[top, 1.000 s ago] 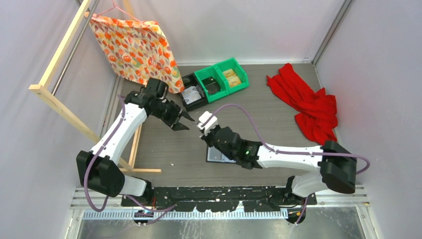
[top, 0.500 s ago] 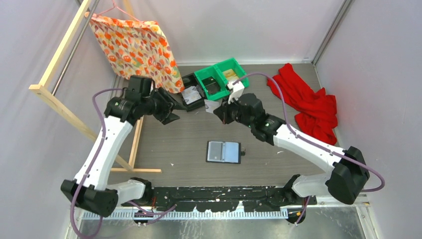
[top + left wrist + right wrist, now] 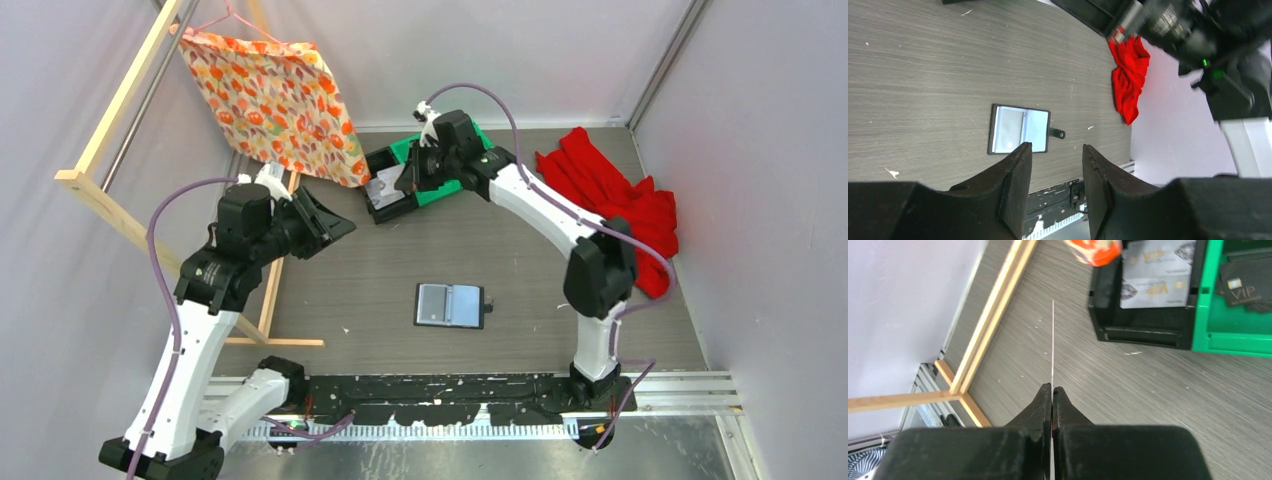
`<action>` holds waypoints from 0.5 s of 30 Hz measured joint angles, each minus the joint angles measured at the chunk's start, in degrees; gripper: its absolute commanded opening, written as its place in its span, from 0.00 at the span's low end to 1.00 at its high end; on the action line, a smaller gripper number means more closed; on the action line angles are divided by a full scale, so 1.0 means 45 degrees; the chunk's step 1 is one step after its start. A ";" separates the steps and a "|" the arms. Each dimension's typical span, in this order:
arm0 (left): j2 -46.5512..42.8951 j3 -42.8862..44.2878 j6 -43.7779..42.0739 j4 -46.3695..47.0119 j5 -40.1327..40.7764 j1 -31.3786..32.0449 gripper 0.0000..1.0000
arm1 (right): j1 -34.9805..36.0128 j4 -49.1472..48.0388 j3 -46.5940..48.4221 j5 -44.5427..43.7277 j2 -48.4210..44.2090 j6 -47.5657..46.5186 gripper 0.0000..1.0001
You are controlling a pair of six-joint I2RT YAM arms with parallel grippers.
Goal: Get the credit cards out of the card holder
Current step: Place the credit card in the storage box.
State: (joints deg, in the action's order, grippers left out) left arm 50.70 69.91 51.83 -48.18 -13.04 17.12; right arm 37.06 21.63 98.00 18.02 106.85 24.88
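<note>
The card holder (image 3: 450, 305), a black bifold wallet, lies open on the table with its greyish sleeves up; it also shows in the left wrist view (image 3: 1019, 129). My right gripper (image 3: 408, 182) is shut on a thin white credit card (image 3: 1053, 340), seen edge-on, and holds it above the table just in front of the black bin (image 3: 1148, 327). Two silver credit cards (image 3: 1154, 274) lie in that bin. My left gripper (image 3: 338, 226) is open and empty, raised left of the middle, well away from the wallet; its jaws (image 3: 1055, 150) stand apart.
A green bin (image 3: 450, 150) with dark cards stands beside the black bin (image 3: 372, 208). A red cloth (image 3: 620, 205) lies at the right. A patterned orange cloth (image 3: 270, 95) hangs on a wooden frame (image 3: 120, 215) at the left.
My right arm has carried the card from above the wallet to the back, up to the black bin. My left arm has pulled back to the left and risen.
</note>
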 measured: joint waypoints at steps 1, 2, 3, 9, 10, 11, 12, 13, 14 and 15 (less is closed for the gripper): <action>-0.0049 0.0000 -0.0257 -0.0010 -0.0058 0.0000 0.43 | -0.0151 0.0248 0.0559 0.0136 0.0597 0.0126 0.01; -0.0058 0.0005 -0.0393 -0.0010 -0.0112 0.0000 0.43 | -0.0277 0.0631 0.1020 0.0223 0.1039 0.0170 0.01; -0.0058 0.0005 -0.0588 -0.0015 -0.0165 0.0000 0.43 | -0.0393 0.1044 0.1559 0.0330 0.1540 0.0180 0.01; -0.0189 0.0005 -0.1069 -0.0112 -0.0291 0.0000 0.44 | -0.0962 0.2045 0.3905 0.0753 0.4017 0.0121 0.01; -0.0277 0.0005 -0.1112 -0.0117 -0.0291 0.0000 0.44 | -0.1025 0.2181 0.4337 0.0840 0.4439 0.0102 0.01; -0.0359 0.0005 -0.1156 -0.0121 -0.0291 0.0000 0.44 | -0.1059 0.2297 0.4653 0.0908 0.4716 0.0083 0.01; -0.0471 0.0005 -0.1205 -0.0121 -0.0291 0.0000 0.44 | -0.1093 0.2419 0.5110 0.0986 0.5110 0.0068 0.01; -0.0573 0.0005 -0.1243 -0.0121 -0.0296 0.0000 0.44 | -0.1107 0.2545 0.5576 0.1049 0.5508 0.0058 0.01; -0.0656 0.0005 -0.1253 -0.0126 -0.0316 0.0000 0.44 | -0.1112 0.2671 0.6037 0.1122 0.5858 0.0039 0.01; -0.0695 0.0005 -0.1258 -0.0126 -0.0350 0.0000 0.43 | -0.1107 0.2832 0.6504 0.1205 0.6232 0.0019 0.01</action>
State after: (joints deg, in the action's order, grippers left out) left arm 47.57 69.93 46.17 -48.75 -14.61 17.12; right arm 32.08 34.37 127.26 23.44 134.89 24.97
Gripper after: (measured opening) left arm 0.436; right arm 0.027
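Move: The right hand, gripping a credit card, has the storage box's black compartment about 16 cm ahead, 9 cm to its left and 22 cm below. The green compartment holding black cards is some 20 cm ahead of the hand and barely 1 cm left, equally low; the hanging cloth's lower corner is about 14 cm ahead, 15 cm left and 12 cm below. From the idle left hand the black compartment lies roughly 31 cm ahead, 8 cm right and 30 cm down. With the fingers still shut on the credit card's edge, the right hand swoops down and forward together, about 9 cm lower and 8 cm farther out, towards the black compartment with the silver cards in it. The hand tips some 10 degrees further down as it goes, slows towards the end and begins to edge left, with the card still short of the box. ##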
